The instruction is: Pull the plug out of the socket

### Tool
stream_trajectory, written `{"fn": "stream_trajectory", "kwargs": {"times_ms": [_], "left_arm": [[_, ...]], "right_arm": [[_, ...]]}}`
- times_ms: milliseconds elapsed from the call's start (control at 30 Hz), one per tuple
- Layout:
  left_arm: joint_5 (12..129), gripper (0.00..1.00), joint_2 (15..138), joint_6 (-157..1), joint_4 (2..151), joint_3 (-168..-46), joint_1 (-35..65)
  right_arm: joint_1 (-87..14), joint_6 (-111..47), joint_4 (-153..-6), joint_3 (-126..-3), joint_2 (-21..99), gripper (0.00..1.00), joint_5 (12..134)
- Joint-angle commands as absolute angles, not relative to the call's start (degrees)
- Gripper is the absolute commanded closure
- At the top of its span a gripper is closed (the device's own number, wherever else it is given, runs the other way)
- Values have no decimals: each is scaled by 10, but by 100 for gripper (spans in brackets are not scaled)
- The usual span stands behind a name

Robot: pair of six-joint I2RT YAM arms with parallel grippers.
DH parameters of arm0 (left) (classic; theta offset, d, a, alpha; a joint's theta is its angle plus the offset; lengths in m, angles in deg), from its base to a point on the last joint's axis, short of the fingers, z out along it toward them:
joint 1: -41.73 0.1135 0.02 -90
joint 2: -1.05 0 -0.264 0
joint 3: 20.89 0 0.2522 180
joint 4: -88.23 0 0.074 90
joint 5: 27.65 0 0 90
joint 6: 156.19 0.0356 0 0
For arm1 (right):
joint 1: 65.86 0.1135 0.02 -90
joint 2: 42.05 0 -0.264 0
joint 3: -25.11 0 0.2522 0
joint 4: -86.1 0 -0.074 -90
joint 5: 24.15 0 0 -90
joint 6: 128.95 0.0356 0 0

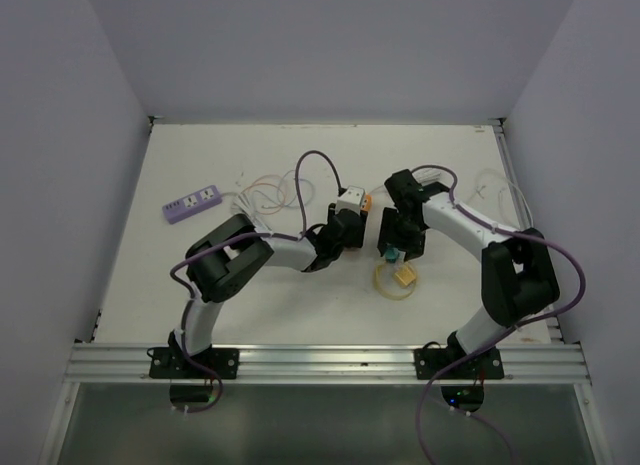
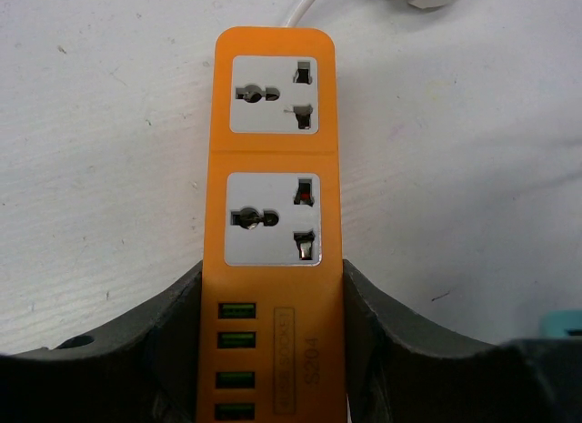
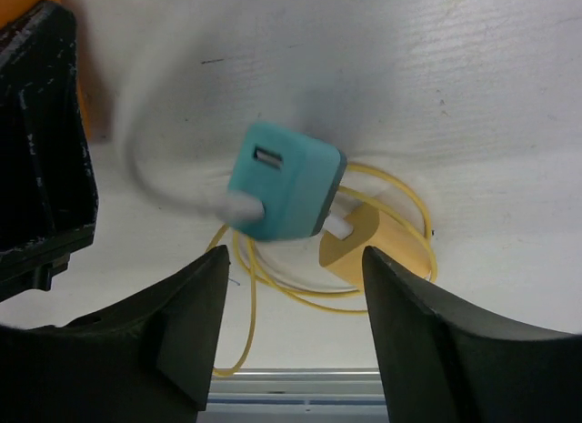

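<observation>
An orange socket strip (image 2: 273, 214) with two empty white outlets and green USB ports lies on the white table, and my left gripper (image 2: 273, 276) is shut on its near end. From above, the strip (image 1: 352, 198) shows just beyond the left gripper (image 1: 345, 223). The plug (image 3: 286, 182) is a teal cube with a white cable, motion-blurred, clear of the socket. It sits just beyond the tips of my right gripper (image 3: 296, 259), which is open with nothing between its fingers. In the top view the plug (image 1: 392, 255) is below the right gripper (image 1: 396, 243).
A coiled yellow cable with a yellow plug (image 3: 364, 246) lies under the teal plug, near the table's front rail (image 1: 330, 360). A purple power strip (image 1: 192, 202) and loose thin cables (image 1: 265, 195) lie at the back left. White walls enclose the table.
</observation>
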State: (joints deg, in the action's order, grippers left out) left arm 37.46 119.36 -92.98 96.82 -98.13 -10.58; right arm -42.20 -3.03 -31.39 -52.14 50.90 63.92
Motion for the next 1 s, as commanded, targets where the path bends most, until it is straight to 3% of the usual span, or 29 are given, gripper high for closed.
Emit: {"fn": "stream_trajectory", "kwargs": {"times_ms": [0, 100, 400, 433, 500, 667, 967], "left_arm": [[385, 51, 1197, -930, 858, -956, -94], [394, 43, 1185, -930, 858, -956, -94], [395, 21, 1142, -929, 857, -942, -94], [394, 17, 1139, -927, 855, -942, -94], [393, 1, 1128, -926, 843, -948, -94], [405, 0, 1059, -910, 819, -956, -94], [380, 0, 896, -858, 660, -1048, -93]], "right_arm": [[-421, -42, -321, -545, 484, 35, 656], [-421, -41, -325, -548, 467, 26, 680], [-421, -74, -326, -570, 353, 17, 699], [-421, -90, -342, -567, 335, 16, 700], [-421, -99, -359, -559, 271, 14, 690], [-421, -138, -384, -546, 154, 1, 640], [-421, -217, -346, -594, 22, 1, 504]]}}
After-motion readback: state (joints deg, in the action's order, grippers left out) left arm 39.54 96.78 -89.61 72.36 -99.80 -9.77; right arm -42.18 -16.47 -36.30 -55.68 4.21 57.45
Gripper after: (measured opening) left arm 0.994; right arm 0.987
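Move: The left hand still grips the orange socket strip near its USB end, the strip's middle some 3 cm ahead, 1 cm right and 1 cm below. The teal plug is about 9 cm to that hand's right and 3 cm back. From the right hand, already opening, the teal plug is 2 cm ahead, 1 cm left and 2 cm below; the yellow plug is 3 cm back, 2 cm right, the socket 8 cm ahead, 10 cm left, both 4 cm below. Both hands open and rise: right about 25 cm from the teal plug, left 12, letting go of socket. ##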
